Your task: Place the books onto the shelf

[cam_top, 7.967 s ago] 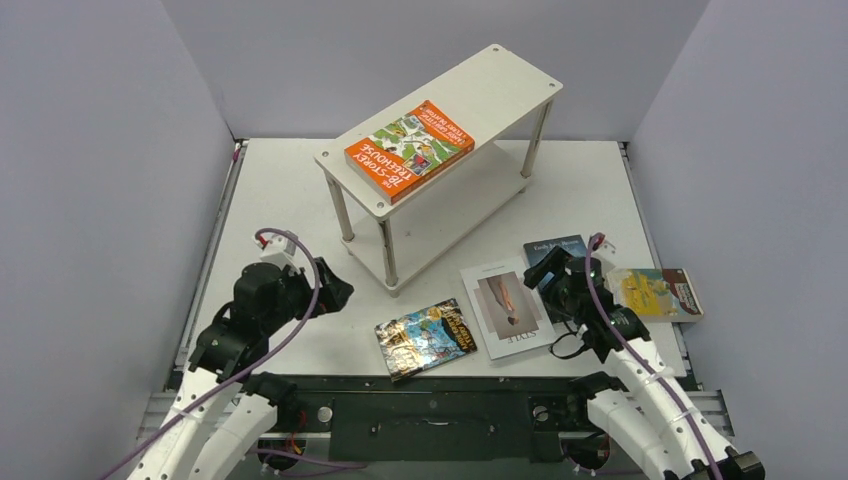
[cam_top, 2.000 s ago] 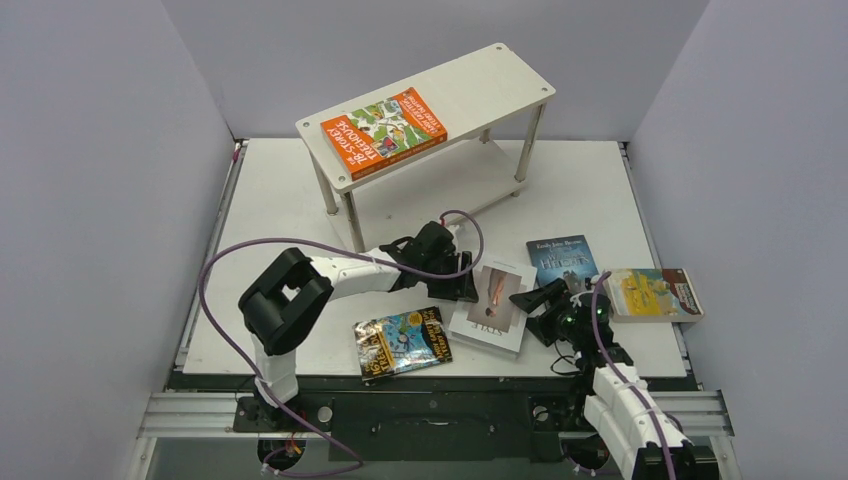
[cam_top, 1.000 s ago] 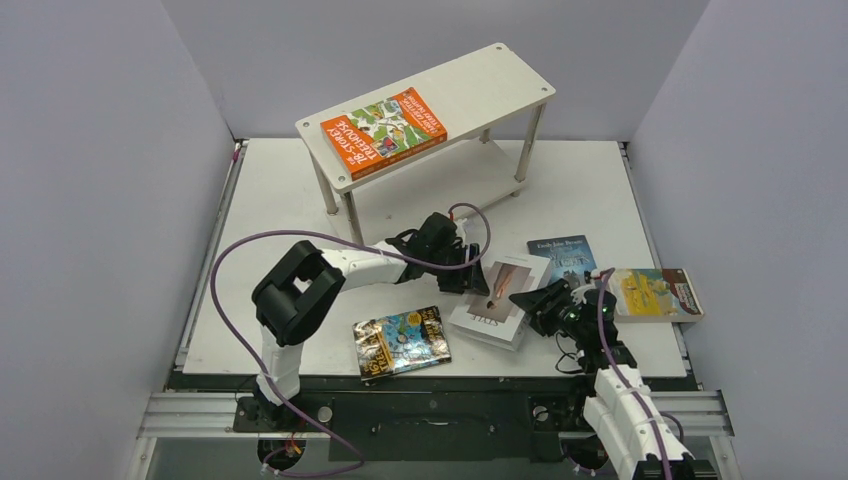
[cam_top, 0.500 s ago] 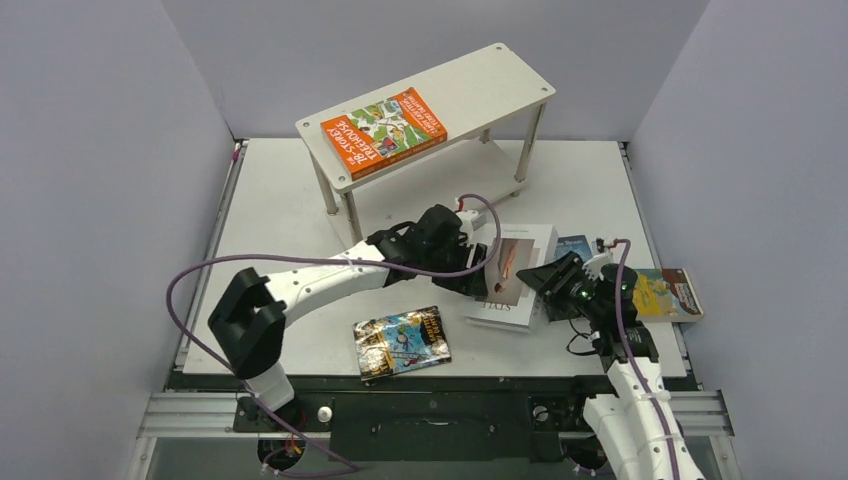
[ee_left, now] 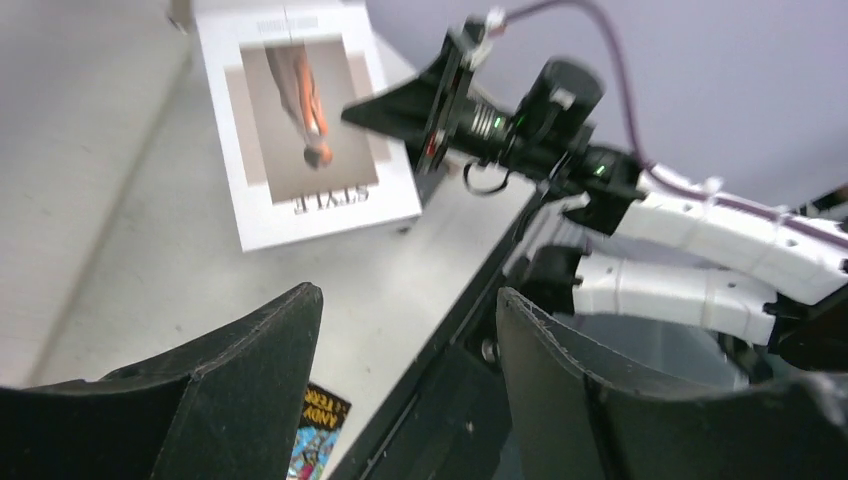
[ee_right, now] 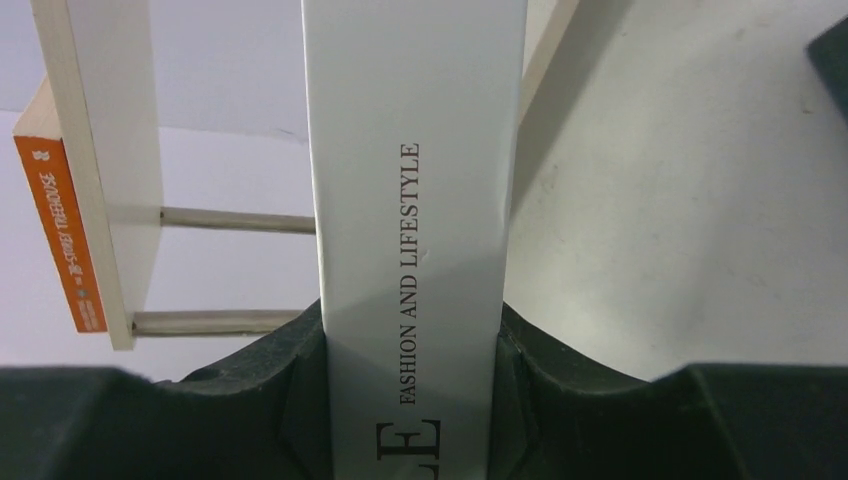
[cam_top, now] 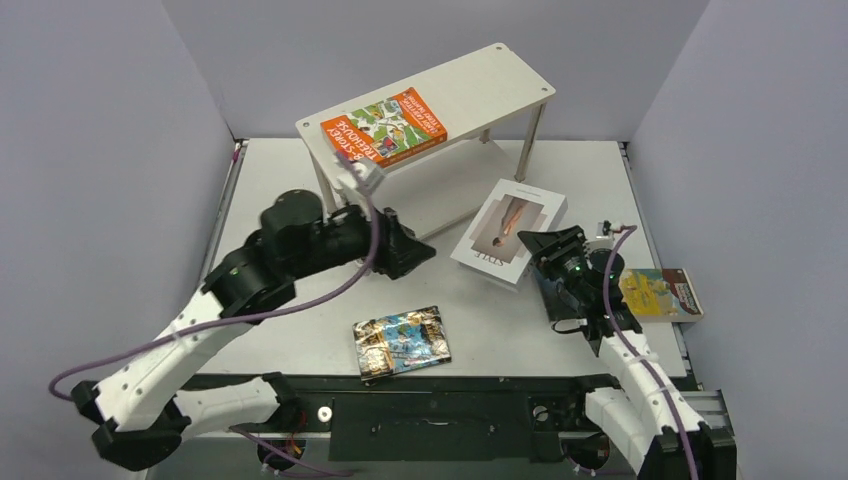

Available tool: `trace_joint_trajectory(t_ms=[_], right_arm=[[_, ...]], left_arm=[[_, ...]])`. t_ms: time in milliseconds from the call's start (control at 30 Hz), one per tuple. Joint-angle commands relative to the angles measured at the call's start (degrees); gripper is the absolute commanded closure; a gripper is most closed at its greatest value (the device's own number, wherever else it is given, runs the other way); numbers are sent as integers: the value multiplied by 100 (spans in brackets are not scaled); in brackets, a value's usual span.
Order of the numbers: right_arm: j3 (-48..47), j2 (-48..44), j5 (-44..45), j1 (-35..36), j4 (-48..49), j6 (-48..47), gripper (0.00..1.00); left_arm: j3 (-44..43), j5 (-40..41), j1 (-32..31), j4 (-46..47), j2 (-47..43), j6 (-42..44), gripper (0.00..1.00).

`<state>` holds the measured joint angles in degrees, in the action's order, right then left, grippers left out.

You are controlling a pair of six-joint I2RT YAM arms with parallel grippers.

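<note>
The white book with the figure photo (cam_top: 505,228) hangs tilted above the table, and my right gripper (cam_top: 540,248) is shut on its right edge. In the right wrist view its spine (ee_right: 415,200) stands between the pads of the right gripper (ee_right: 410,322). My left gripper (cam_top: 418,252) is open and empty, well left of that book; its wrist view shows the gripper (ee_left: 405,295), the white book (ee_left: 300,130) and the right gripper (ee_left: 420,110) beyond it. The orange book (cam_top: 383,125) lies on the top board of the shelf (cam_top: 480,80). The glossy comic book (cam_top: 402,340) and the yellow-teal book (cam_top: 660,292) lie on the table.
The shelf (ee_right: 95,180) stands at an angle at the back of the table, its thin metal legs (cam_top: 534,128) close behind the lifted book. Grey walls close in both sides. The black base rail (cam_top: 430,410) runs along the near edge.
My left gripper has let go of the white book, opened wider and drawn back to the left. My right gripper has lifted the book off the table and carried it toward the shelf.
</note>
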<state>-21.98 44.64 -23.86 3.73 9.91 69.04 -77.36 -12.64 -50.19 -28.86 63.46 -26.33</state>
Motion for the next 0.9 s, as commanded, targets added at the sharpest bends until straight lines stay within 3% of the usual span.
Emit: trace_joint_trajectory(t_ms=[0,167,267,467,633,867], right_arm=[[-352,797,1170,634,1998,720,100],[-686,2183,2125,1365,3333,1305,100],[-899,3000,3168,1727,4035,1688,100],[-1660,4487,4600,2370,4778,2140,100],[-2333,5343,5350,2590,4811,2420,100],[-2715,5684,5975,2760,4087,2665,100]], left_arm=[[68,808,211,234,-861,158,38],[180,1466,278,88,-1361,78,40],[234,1687,297,35,-1492,-48,40],[292,2100,311,-153,-1783,-177,40],[312,2231,320,-300,-1966,-255,40],[327,2346,326,-413,-2035,-262,40]])
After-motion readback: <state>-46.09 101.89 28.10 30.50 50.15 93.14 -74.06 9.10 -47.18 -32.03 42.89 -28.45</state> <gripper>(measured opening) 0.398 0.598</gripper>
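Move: Ahead of the right hand, which already grips the STYLE book by its edge, the right half of the shelf's lower board lies about 28 cm forward, 14 cm left and 13 cm lower. The shelf's front right post stands some 30 cm ahead, level sideways; the Treehouse book on top is roughly 25 cm ahead, 33 cm left and 14 cm higher. From the empty left hand, that lower-board spot is about 38 cm forward, 10 cm right and 31 cm down. Carrying the STYLE book in an unchanged grip, the right hand travels nearly level, about 18 cm forward and 9 cm left, into the shelf's open front between the two boards. On the way the wrist turns nearly 30 degrees clockwise and rolls its left side up, lining the book up with the boards. The left hand, open and empty, withdraws some 12 cm left and 6 cm up. ##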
